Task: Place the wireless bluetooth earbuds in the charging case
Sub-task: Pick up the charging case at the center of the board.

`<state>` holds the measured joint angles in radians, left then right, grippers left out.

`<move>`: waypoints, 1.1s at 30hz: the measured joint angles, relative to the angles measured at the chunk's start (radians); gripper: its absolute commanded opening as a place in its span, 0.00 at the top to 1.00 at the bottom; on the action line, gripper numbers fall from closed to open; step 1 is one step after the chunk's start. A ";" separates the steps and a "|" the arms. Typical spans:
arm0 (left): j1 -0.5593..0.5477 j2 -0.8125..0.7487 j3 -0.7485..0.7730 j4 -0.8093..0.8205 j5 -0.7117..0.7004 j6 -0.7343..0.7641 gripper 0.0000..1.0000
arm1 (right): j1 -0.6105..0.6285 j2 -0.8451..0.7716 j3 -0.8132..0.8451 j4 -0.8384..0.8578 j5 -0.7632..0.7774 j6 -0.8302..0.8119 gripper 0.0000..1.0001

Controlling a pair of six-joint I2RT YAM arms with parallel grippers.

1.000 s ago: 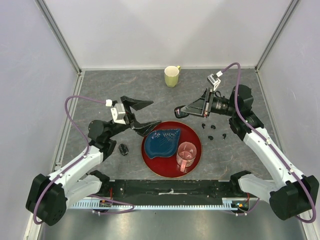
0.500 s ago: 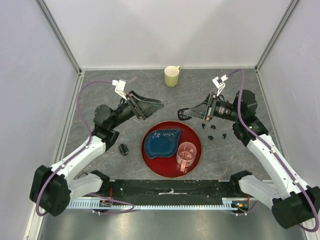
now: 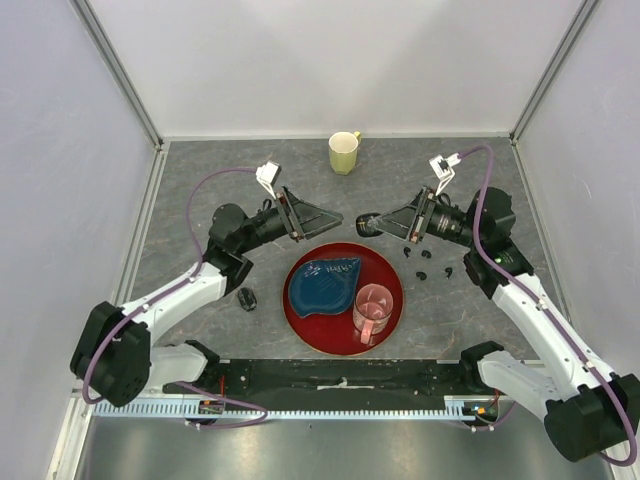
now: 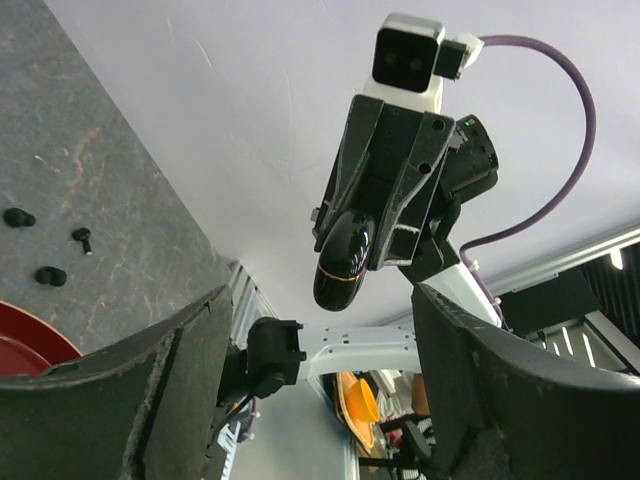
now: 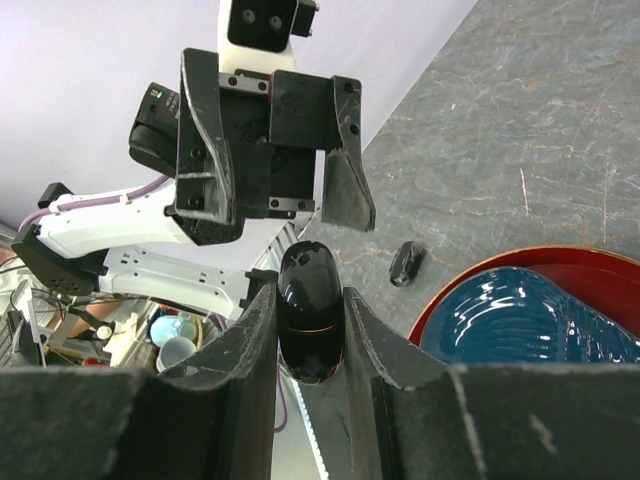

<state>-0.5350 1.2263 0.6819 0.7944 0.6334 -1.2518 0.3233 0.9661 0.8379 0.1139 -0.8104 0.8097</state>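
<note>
My right gripper (image 3: 373, 226) is shut on a glossy black charging case (image 3: 363, 225), held in the air above the table with its closed lid end sticking out past the fingertips. In the right wrist view the case (image 5: 310, 270) is squeezed between both pads. My left gripper (image 3: 330, 220) points at it from the left, a short gap away, open and empty. In the left wrist view the case (image 4: 342, 262) hangs ahead of my open left gripper (image 4: 320, 400). Several tiny black earbuds (image 3: 421, 264) lie on the grey table below the right gripper; three earbuds (image 4: 50, 276) show in the left wrist view.
A second black case (image 3: 246, 298) lies on the table left of the red tray (image 3: 320, 332), which carries a blue leaf-shaped plate (image 3: 325, 283) and a pink glass mug (image 3: 372, 310). A yellow-green cup (image 3: 344, 152) stands at the back.
The left arm has moved its gripper a little nearer the right one and turned it right to face the held case, jaws narrowing a little. The right gripper has barely shifted, keeping the case.
</note>
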 measured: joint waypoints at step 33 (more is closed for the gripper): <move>-0.163 0.090 0.122 -0.106 -0.056 0.208 0.53 | 0.015 0.063 -0.030 0.115 0.040 0.127 0.98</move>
<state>-0.6983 1.3159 0.8036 0.6880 0.5774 -1.0435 0.3386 1.0294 0.8082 0.2287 -0.7700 0.9363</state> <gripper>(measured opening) 0.509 0.338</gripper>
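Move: The charging case, still gripped in the right hand's fingers, lies about 7 cm right of the left hand, 2 cm back and level in height. The red plate's middle is some 11 cm back and 2 cm right of the left hand, the nearest earbud about 18 cm right and level fore-and-aft, both some 25 cm below. From the right hand the case sits about 2 cm left and 1 cm ahead. The left hand reaches some 5 cm right, slightly back, around the case's free end, partly closing its fingers. ##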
